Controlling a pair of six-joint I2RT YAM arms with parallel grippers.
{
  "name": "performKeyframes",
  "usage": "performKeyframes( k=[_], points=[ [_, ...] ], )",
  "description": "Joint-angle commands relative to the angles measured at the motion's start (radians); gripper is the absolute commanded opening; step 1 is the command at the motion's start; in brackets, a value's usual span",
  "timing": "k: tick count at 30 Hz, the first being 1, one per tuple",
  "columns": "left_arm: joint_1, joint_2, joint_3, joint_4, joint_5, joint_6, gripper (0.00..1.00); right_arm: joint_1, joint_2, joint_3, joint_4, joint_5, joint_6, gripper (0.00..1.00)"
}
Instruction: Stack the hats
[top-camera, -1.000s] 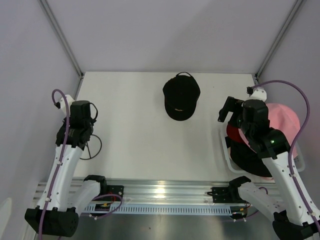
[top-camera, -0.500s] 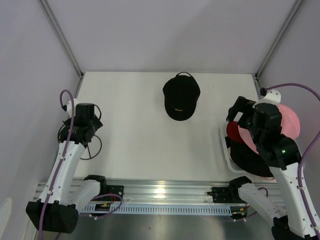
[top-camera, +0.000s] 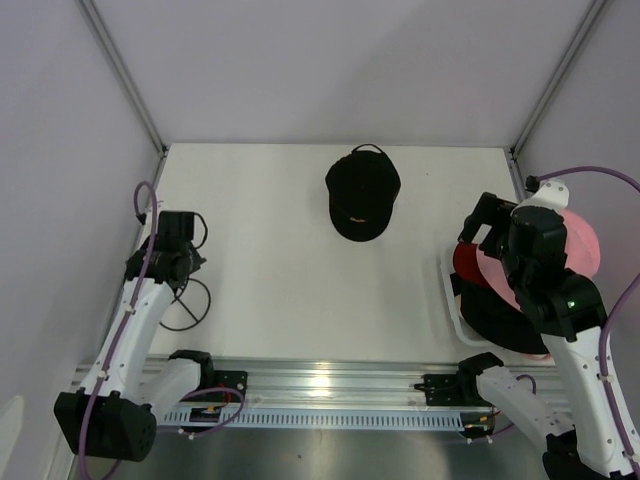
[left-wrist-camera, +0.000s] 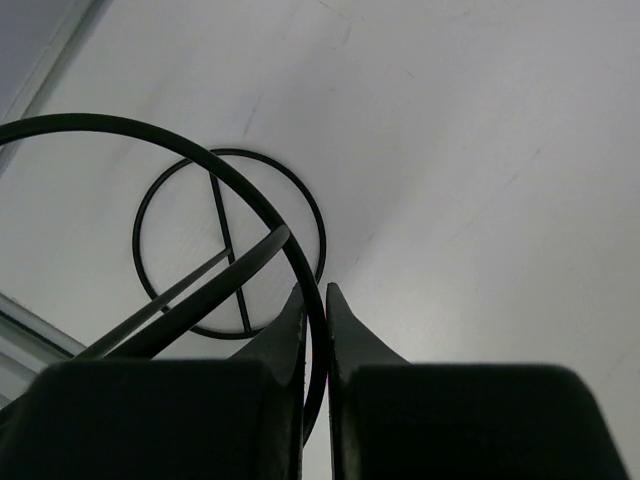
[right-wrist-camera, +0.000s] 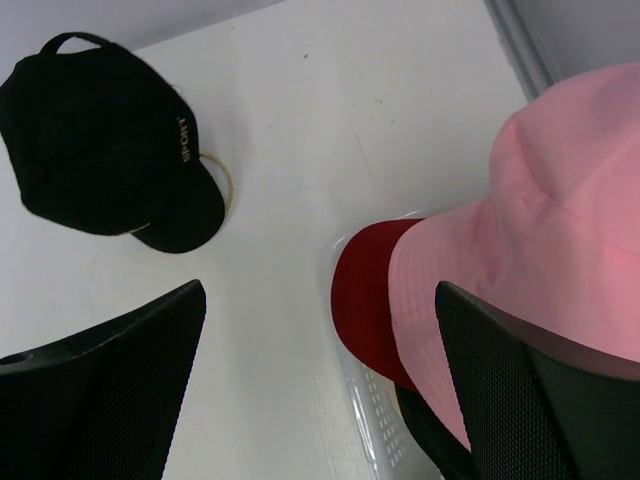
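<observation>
A black baseball cap (top-camera: 362, 195) lies flat at the back middle of the table, peak toward me; the right wrist view shows the same black cap (right-wrist-camera: 100, 140) at upper left. A pink bucket hat (top-camera: 580, 240) tops the pile in the basket, over a red cap (top-camera: 470, 265) and a black hat (top-camera: 500, 325). My right gripper (top-camera: 478, 225) hangs open above the basket's left edge, its fingers wide on either side of the red cap (right-wrist-camera: 370, 300) and the pink hat (right-wrist-camera: 560, 220). My left gripper (top-camera: 176, 240) is shut at the far left, holding no hat.
The white mesh basket (top-camera: 450, 300) stands at the right edge, its rim (right-wrist-camera: 385, 440) under the red cap. A black wire stand with round rings stands on the table under the left gripper and shows in the slit between its fingers. Grey walls close in on both sides.
The left gripper opened and shut again while its arm shifted slightly right and toward me. The right arm moved right, over the basket, staying open.
</observation>
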Motion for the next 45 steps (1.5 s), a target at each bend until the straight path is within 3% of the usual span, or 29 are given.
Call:
performKeyframes(
  k=[1, 8, 12, 18, 22, 28, 31, 32, 40, 45],
  points=[
    [-0.046, -0.049, -0.008, 0.042, 0.238, 0.026, 0.01, -0.010, 0.009, 0.077, -0.038, 0.120, -0.009, 0.99],
    [-0.312, -0.103, 0.059, 0.068, 0.338, 0.035, 0.01, -0.044, 0.020, 0.170, -0.127, 0.278, 0.011, 0.99],
    [-0.517, -0.037, 0.099, 0.120, 0.326, 0.011, 0.01, -0.069, 0.019, 0.172, -0.174, 0.468, 0.056, 0.99],
    [-0.822, 0.179, 0.161, 0.189, 0.255, -0.017, 0.01, -0.127, 0.019, 0.221, -0.220, 0.565, 0.054, 1.00],
    [-0.919, 0.297, 0.231, 0.220, 0.218, -0.004, 0.01, -0.150, 0.029, 0.229, -0.176, 0.539, 0.002, 1.00],
    [-0.970, 0.400, 0.265, 0.257, 0.214, 0.002, 0.01, -0.168, 0.072, 0.131, -0.039, 0.338, -0.098, 0.99],
    [-0.981, 0.405, 0.260, 0.261, 0.220, 0.000, 0.12, -0.187, 0.126, 0.100, -0.042, 0.286, -0.108, 0.96],
    [-0.984, 0.403, 0.263, 0.261, 0.220, 0.005, 0.22, -0.193, 0.137, 0.092, -0.039, 0.257, -0.108, 0.95],
    [-0.996, 0.358, 0.317, 0.189, 0.168, 0.029, 0.51, -0.236, 0.143, 0.055, -0.029, 0.241, -0.092, 0.77],
    [-1.014, 0.299, 0.360, 0.200, 0.229, 0.075, 0.72, -0.262, 0.161, 0.034, -0.052, 0.224, -0.105, 0.70]
  ],
)
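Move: The black wire stand is already gripped by the left hand; its open table spot lies about 30 cm to the right and 3 cm back, some 13 cm below. The black cap is around 18 cm ahead and 37 cm right of that hand. For the right hand, the pink hat sits roughly 18 cm right, 3 cm ahead and 15 cm below; the red hat is about 5 cm right and 1 cm ahead, and the black hat 13 cm right and 8 cm back, both over 20 cm down. The black wire stand is swung right by the left hand about 34 cm, slightly raised and then lowered onto the table nearer than the black cap, turning some 65 degrees clockwise; there the fingers open and let go. Meanwhile the right hand swings right and back, rising, towards the pink hat, then dips forward and down to it, turned clockwise, its fingers starting to close; contact can't be told. ##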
